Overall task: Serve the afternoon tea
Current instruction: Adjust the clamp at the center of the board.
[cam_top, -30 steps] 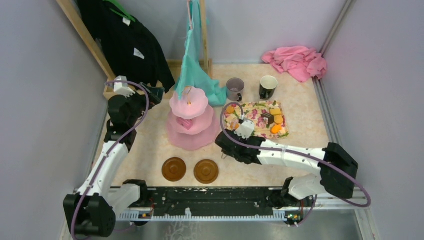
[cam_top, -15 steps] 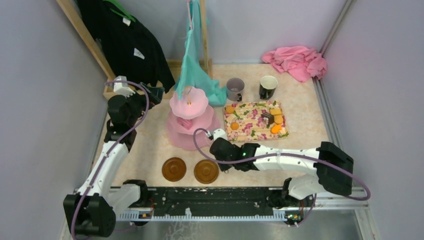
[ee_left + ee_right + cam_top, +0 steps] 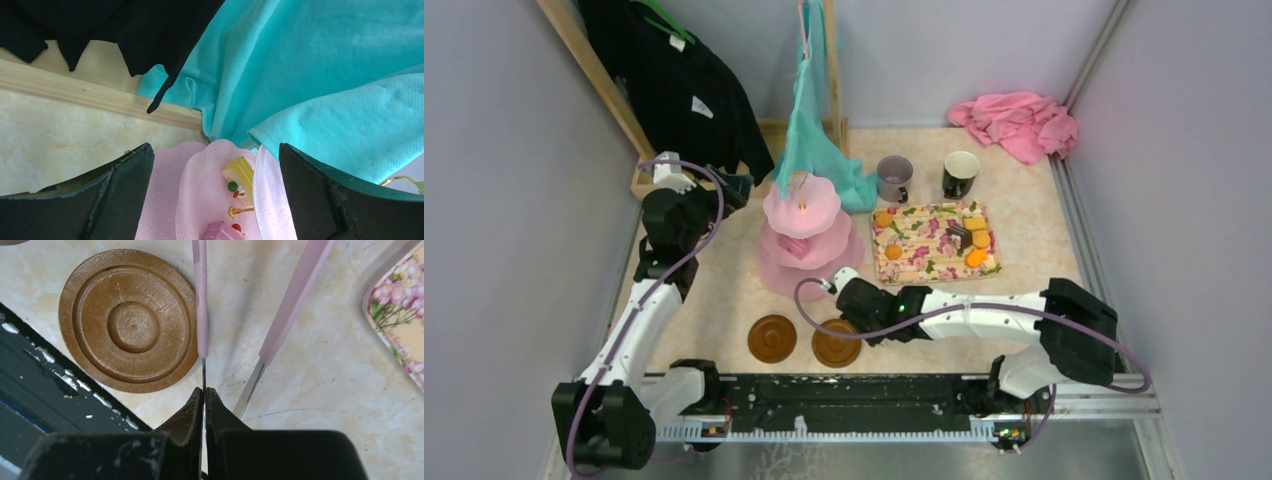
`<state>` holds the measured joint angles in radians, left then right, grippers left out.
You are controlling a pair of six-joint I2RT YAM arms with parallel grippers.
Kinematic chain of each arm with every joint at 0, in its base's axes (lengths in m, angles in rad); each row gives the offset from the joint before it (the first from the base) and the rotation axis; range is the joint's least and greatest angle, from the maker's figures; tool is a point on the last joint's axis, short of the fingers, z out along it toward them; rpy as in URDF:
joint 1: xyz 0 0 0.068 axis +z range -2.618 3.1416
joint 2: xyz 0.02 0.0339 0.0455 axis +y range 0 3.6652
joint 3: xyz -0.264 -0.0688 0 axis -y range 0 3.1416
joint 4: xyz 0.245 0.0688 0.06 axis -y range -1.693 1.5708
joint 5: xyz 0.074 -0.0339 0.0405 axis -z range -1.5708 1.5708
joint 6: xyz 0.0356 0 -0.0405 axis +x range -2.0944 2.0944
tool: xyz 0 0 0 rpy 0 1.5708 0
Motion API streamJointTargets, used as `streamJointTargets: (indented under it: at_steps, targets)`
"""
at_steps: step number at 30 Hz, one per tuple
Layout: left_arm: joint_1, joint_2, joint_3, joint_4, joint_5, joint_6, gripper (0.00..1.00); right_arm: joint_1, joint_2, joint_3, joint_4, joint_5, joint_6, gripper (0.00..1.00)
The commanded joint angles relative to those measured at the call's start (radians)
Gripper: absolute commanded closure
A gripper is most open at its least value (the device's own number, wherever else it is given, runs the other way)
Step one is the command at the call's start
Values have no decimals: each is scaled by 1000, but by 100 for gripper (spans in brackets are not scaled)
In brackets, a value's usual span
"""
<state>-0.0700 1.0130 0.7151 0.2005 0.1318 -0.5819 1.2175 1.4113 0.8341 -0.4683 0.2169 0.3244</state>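
Observation:
The pink three-tier stand (image 3: 809,265) stands left of centre; a yellow cake (image 3: 240,172) and a pink cake (image 3: 222,232) lie on its middle tier. My left gripper (image 3: 215,190) hangs open beside the stand, holding nothing. Orange cakes (image 3: 893,252) and a brown cake (image 3: 957,235) lie on the floral tray (image 3: 924,268). My right gripper (image 3: 205,392) is shut on one thin metal leg of pink-tipped tongs (image 3: 200,300), just right of a brown disc (image 3: 129,320). In the top view it (image 3: 842,284) sits at the right edge of that disc (image 3: 836,343). The other disc (image 3: 772,338) lies to the left.
A grey mug (image 3: 894,178) and a black white-lined mug (image 3: 960,173) stand behind the tray. Teal fabric (image 3: 814,130) hangs over the stand's back, a black garment (image 3: 679,90) at the far left, a pink cloth (image 3: 1016,122) in the far right corner.
My right arm has swung left and nearer, from over the tray's left edge to the brown disc in front of the stand. The left arm has stayed still.

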Motion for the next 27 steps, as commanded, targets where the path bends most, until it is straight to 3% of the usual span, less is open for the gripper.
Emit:
streamJointTargets:
  at_steps: [1, 20, 24, 27]
  targets:
    - [7, 5, 7, 13, 5, 16, 1, 11, 39, 69, 57, 72, -84, 100]
    - [7, 18, 8, 7, -1, 28, 1, -100, 160, 110, 184, 11, -179, 99]
    - [8, 21, 10, 4, -5, 31, 1, -104, 156, 106, 190, 8, -180, 72]
    - [8, 23, 10, 4, -6, 31, 1, -104, 140, 97, 201, 10, -182, 59]
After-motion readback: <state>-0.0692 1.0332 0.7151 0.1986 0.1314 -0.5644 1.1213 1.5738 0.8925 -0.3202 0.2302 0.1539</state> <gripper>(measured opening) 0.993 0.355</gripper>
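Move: The right gripper already grips one metal leg of the clamp. The bare patch of table it is taken to lies about 5 cm ahead of it, 2 cm left and some 5 cm below. The nearer brown coaster is roughly 6 cm left, level with the hand; the cake stand's bottom tier is centred 18 cm ahead and 10 cm left, the flowered tray 18 cm ahead and 14 cm right. From the left gripper, that patch is about 20 cm back, 16 cm right and 25 cm below. Carry the clamp forward with the right gripper, about 5 cm, bearing slightly left and sinking 1.5 cm, past the right side of the brown coaster towards the table between cake stand and tray. Tip the pointing fingers up about 5 degrees on the way, keeping them shut; as the travel dies out, open them to roughly a third so that the clamp's leg comes free of the pads. ##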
